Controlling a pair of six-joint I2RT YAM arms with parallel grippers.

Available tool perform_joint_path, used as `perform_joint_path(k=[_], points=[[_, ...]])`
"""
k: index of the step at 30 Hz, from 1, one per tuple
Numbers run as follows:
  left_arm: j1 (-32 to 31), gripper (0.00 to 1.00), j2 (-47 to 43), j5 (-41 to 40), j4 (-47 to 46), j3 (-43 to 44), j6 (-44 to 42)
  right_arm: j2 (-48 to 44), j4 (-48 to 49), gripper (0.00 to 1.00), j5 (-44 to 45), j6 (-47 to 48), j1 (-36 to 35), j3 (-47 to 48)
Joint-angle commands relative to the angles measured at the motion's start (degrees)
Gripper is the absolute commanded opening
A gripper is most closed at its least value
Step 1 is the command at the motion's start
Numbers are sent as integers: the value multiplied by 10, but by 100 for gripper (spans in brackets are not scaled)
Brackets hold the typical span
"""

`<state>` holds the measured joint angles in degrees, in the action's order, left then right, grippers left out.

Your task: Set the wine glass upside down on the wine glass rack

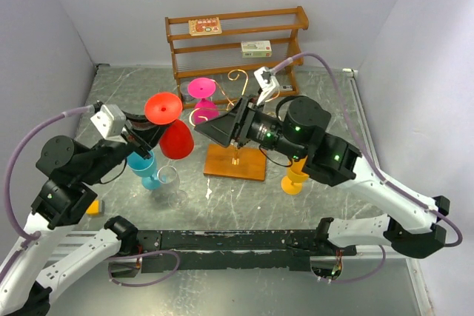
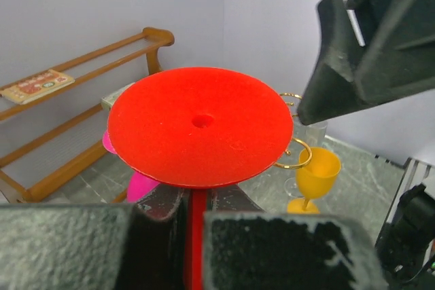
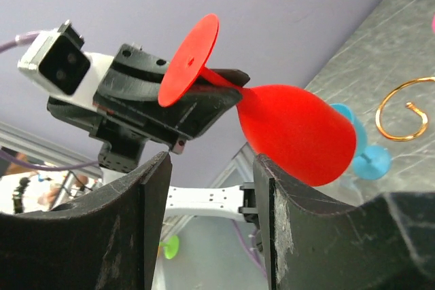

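Note:
The red wine glass (image 1: 176, 140) hangs upside down, foot disc on top, with my left gripper (image 1: 150, 132) shut on its thin stem. In the left wrist view the red wine glass's foot (image 2: 200, 127) fills the middle, and my left gripper (image 2: 192, 225) clamps the stem below it. My right gripper (image 1: 201, 128) stands open just right of the bowl. In the right wrist view the red wine glass (image 3: 299, 134) lies beyond my right gripper (image 3: 207, 168), with nothing between its fingers. The wine glass rack (image 1: 235, 162) stands behind them. A pink glass (image 1: 202, 88) hangs on it.
A blue glass (image 1: 144, 168) and a clear glass (image 1: 170, 180) stand below the left gripper. A yellow glass (image 1: 295, 177) stands right of the rack's base. The wooden two-tier shelf (image 1: 237, 42) lines the back wall. Grey walls close both sides.

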<state>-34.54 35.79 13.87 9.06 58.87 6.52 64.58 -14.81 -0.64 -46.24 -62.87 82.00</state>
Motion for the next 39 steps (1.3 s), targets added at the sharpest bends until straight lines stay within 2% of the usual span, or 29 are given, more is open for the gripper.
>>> perform_joint_path(k=[1, 4, 10, 14, 22, 24, 29, 33, 36, 39], points=[[0, 7, -10, 56, -3, -3, -78, 17, 35, 52, -8, -90, -3, 24], [0, 7, -9, 81, -11, -15, -90, 16, 56, 52, 11, -146, -2, 4], [0, 7, -1, 100, -18, -22, -100, 45, 49, 49, 31, -200, 3, 16], [0, 7, -2, 103, -23, -24, -102, 71, 11, 40, 48, -232, 4, 30], [0, 7, -7, 110, -13, -26, -100, 89, 34, 32, 33, -244, 4, 9], [0, 7, -8, 111, -12, -30, -97, 92, 31, 27, 30, -248, 4, 11], [0, 10, -13, 108, -16, -48, -82, 90, 14, 3, 27, -276, 4, 4], [0, 23, -23, 106, -11, -67, -62, 90, -6, 0, 20, -298, 4, 7], [0, 38, -35, 96, -1, -75, -45, 91, -26, 0, 25, -314, 4, 13], [0, 58, -50, 83, 13, -79, -30, 89, -36, 0, 34, -332, 4, 13]])
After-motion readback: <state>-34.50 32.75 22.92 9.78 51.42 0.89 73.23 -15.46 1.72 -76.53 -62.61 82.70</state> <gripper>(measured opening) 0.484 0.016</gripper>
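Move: The left gripper holds the red wine glass upside down by its stem, with the open right fingertips some 9 cm to its right, 2 cm back and 3 cm higher. From the right hand, the red glass's foot is about 9 cm left, 3 cm ahead and 2 cm up. The rack's empty left loop sits roughly 10 cm ahead of the right hand, 4 cm left and 16 cm down; the hanging pink glass about 16 cm ahead, 3 cm left and 19 cm down. Bring the open right gripper about 5 cm left, sinking some 3 cm and easing a little forward, with its wrist tipping about 30 degrees, and shut its fingers on the rim of the red glass's foot. Meanwhile lower the left gripper about 5 cm, drifting slightly back and right; once the right has closed, open the left fingers from the stem. ##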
